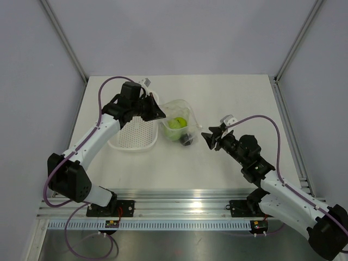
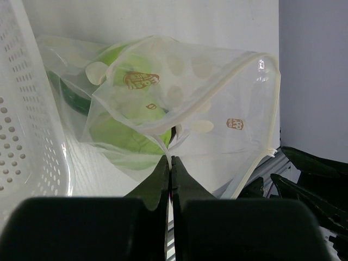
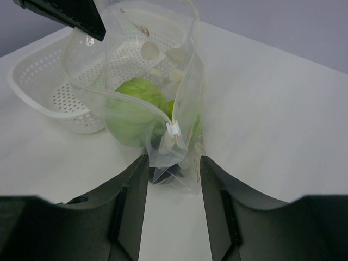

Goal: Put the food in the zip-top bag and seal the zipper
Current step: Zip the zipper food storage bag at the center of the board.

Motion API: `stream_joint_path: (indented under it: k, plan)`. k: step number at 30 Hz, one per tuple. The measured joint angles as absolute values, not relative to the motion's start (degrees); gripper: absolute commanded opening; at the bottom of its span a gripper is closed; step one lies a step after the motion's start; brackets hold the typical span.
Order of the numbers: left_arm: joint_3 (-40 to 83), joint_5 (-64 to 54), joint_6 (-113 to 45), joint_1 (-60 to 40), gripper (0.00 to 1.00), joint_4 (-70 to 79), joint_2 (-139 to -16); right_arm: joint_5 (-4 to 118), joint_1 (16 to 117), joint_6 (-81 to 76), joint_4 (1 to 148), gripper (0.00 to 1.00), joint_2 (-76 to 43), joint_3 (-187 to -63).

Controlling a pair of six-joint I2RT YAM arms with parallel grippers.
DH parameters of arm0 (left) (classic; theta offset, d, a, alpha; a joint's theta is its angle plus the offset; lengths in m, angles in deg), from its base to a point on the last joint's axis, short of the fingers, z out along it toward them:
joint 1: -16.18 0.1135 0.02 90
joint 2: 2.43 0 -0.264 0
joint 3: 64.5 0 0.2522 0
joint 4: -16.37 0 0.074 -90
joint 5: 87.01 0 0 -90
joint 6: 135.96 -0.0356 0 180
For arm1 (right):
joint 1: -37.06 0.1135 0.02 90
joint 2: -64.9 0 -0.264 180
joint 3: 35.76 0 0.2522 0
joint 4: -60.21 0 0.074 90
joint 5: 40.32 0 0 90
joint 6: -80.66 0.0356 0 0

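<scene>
The zip-top bag (image 1: 178,120) stands on the table beside the tray, clear with cream dots. Inside it is the food: a lime-green round fruit (image 1: 175,124) (image 3: 133,103) (image 2: 130,128) and a small dark piece (image 1: 188,140) at the bottom. My left gripper (image 1: 161,113) (image 2: 170,161) is shut on the bag's mouth edge and holds it up. The zipper (image 3: 122,98) gapes open, with a white clip (image 3: 173,130) at its near end. My right gripper (image 1: 208,138) (image 3: 174,163) is open, and its fingertips are empty, a little to the right of the bag.
A white perforated tray (image 1: 133,136) (image 2: 27,119) (image 3: 49,87) sits just left of the bag, under the left arm. The right arm's fingers (image 2: 310,179) show beyond the bag in the left wrist view. Metal frame posts stand at the table's back corners.
</scene>
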State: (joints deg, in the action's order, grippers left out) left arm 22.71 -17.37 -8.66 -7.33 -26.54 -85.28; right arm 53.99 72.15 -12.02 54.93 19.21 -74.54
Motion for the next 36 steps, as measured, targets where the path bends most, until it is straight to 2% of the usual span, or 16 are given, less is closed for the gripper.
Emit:
stream_joint_path:
  k: [9,16,20,23,24,28,32,34,36]
  plan:
    - [22.7,-17.7,-8.7,-7.3,0.00,-27.0,-85.3,56.9,72.1,-11.6,51.8,0.52,8.3,-73.2]
    - [22.7,-17.9,-9.0,-7.3,0.00,-27.4,-85.3,59.5,72.1,-11.6,44.9,0.47,-0.6,-73.9]
    - [22.7,-18.0,-9.1,-7.3,0.00,-27.5,-85.3,60.8,72.1,-11.2,41.7,0.42,-1.6,-74.7]
    - [22.7,-18.0,-9.3,-7.3,0.00,-27.7,-85.3,61.2,72.1,-10.9,40.7,0.30,-0.5,-74.7]
    - [22.7,-18.0,-9.4,-7.3,0.00,-27.7,-85.3,61.3,72.1,-10.9,40.6,0.23,0.0,-74.7]
    - [22.7,-18.3,-9.5,-7.3,0.00,-27.7,-85.3,61.4,72.1,-10.5,39.0,0.12,1.4,-74.7]
    - [22.7,-18.7,-9.7,-7.3,0.02,-27.7,-85.3,61.4,72.1,-10.1,38.2,0.04,1.4,-74.7]
    - [22.7,-18.8,-10.6,-7.3,0.28,-27.8,-85.3,61.3,72.1,-10.0,37.9,0.00,1.5,-74.7]
    - [22.8,-18.9,-12.3,-7.3,0.57,-28.3,-85.3,61.3,72.1,-10.1,38.0,0.00,1.8,-74.7]
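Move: The white zipper slider at the bag's right mouth corner lies about 3 cm ahead, 3 cm left and 3 cm below the open right hand. The dark vegetable inside is some 8 cm left of that hand, level with it, 14 cm down; the green food is 12 cm left, 4 cm ahead, 13 cm down. From the left hand, still pinching the rim, the slider is some 14 cm right, 4 cm back and 3 cm lower. The right hand dips 8 cm, swinging left and forward, rises 5, pinches the corner by the slider; left fingers part. ##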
